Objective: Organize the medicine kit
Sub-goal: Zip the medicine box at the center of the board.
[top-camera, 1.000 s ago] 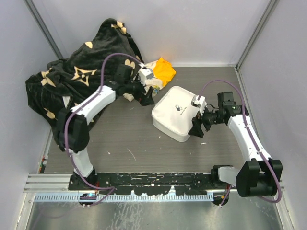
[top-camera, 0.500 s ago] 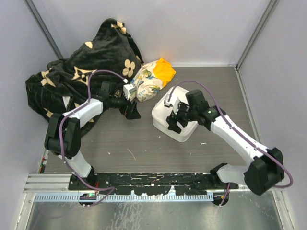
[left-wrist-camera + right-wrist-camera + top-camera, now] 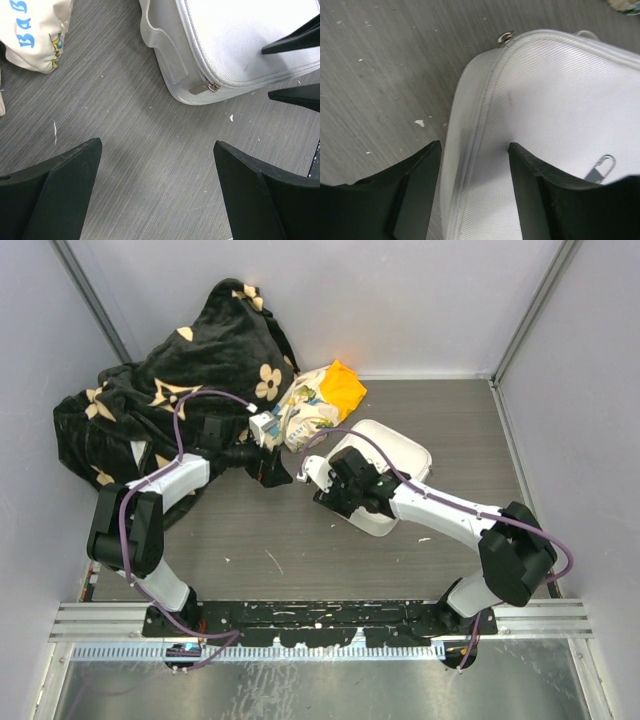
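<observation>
The medicine kit (image 3: 402, 454), a white zip case, lies at the table's middle, zipped shut as far as I can see. My right gripper (image 3: 325, 492) reaches across it to its left edge. In the right wrist view the right gripper (image 3: 475, 147) is open: one finger is outside the case wall, the other over the lid (image 3: 555, 100), astride the zip seam. The zip pull (image 3: 506, 36) lies ahead and the dark pill logo (image 3: 600, 167) to the right. My left gripper (image 3: 280, 476) is open and empty (image 3: 157, 145) over bare table, left of the case (image 3: 240, 40) and its zip pull (image 3: 212, 86).
A floral-and-orange cloth bundle (image 3: 322, 400) lies behind the case; it also shows in the left wrist view (image 3: 35, 30). A black blanket with tan flowers (image 3: 150, 400) is heaped at the back left. Grey walls close off the back and both sides.
My right arm has swung from the case's right side across its top to its left edge. My left gripper has pulled back leftward from the bundle. The case has not moved.
</observation>
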You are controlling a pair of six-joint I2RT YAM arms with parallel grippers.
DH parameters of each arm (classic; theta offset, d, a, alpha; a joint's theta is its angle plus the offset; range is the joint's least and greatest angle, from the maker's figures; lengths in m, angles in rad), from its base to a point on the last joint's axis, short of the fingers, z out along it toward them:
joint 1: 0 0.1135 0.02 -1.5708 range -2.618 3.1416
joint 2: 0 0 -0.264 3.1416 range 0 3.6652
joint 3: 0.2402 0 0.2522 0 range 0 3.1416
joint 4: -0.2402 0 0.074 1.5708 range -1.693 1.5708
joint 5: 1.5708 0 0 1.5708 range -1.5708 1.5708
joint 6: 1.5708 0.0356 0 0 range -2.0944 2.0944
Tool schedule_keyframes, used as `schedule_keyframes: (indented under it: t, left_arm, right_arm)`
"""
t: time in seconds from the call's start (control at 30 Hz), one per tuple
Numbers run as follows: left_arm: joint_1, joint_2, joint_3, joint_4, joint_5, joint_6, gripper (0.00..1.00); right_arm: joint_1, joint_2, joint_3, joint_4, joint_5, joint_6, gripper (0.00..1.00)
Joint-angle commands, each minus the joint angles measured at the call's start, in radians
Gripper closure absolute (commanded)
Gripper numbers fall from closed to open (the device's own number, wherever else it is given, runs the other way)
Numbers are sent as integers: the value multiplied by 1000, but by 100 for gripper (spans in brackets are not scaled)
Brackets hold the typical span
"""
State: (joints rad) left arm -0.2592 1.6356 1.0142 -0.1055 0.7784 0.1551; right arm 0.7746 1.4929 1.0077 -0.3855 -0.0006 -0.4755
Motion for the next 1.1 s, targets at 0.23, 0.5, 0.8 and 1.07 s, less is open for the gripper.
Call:
schedule_keyframes:
  t: [0.23, 0.5, 0.8, 1.07]
  left_arm:
    - [0, 17, -66, 206, 132, -49, 8]
    - [-80, 7, -149, 340, 121, -28, 12]
    - [-333, 34, -179, 490, -104, 90, 17]
    - [-461, 134, -87, 528, -274, 21, 28]
  right_arm:
    - [9, -58, -117, 159, 211, -119, 69]
    - [-54, -229, -227, 74, 9, -222, 90]
    - [-228, -404, -284, -92, -219, -339, 99]
    - [-250, -441, -320, -80, -231, -293, 99]
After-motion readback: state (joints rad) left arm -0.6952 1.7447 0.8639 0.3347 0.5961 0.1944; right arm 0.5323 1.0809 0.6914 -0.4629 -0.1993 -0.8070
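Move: The zipper pull hangs at the medicine box's near-left corner, about 12 cm to the left gripper's right, 3 cm back and some 6 cm below it. From there the patterned cloth lies roughly 16 cm ahead and 7 cm right. The box's near-edge seam is almost between the right fingers, about 2 cm ahead, level sideways and 1 cm lower; the pull is 4 cm ahead and 5 cm left of that hand, the box's middle 7 cm ahead and 8 cm right. Ease the right gripper slightly forward and shut its fingers on the box's seam edge, pinching it, while drawing the hand about 10 cm right and finally a little back. Bring the left gripper in behind it, slowly at first, right some 13 cm, back about 7 and down a little, towards the zipper pull, swinging its fingers clockwise and narrowing them slightly but keeping them open. ##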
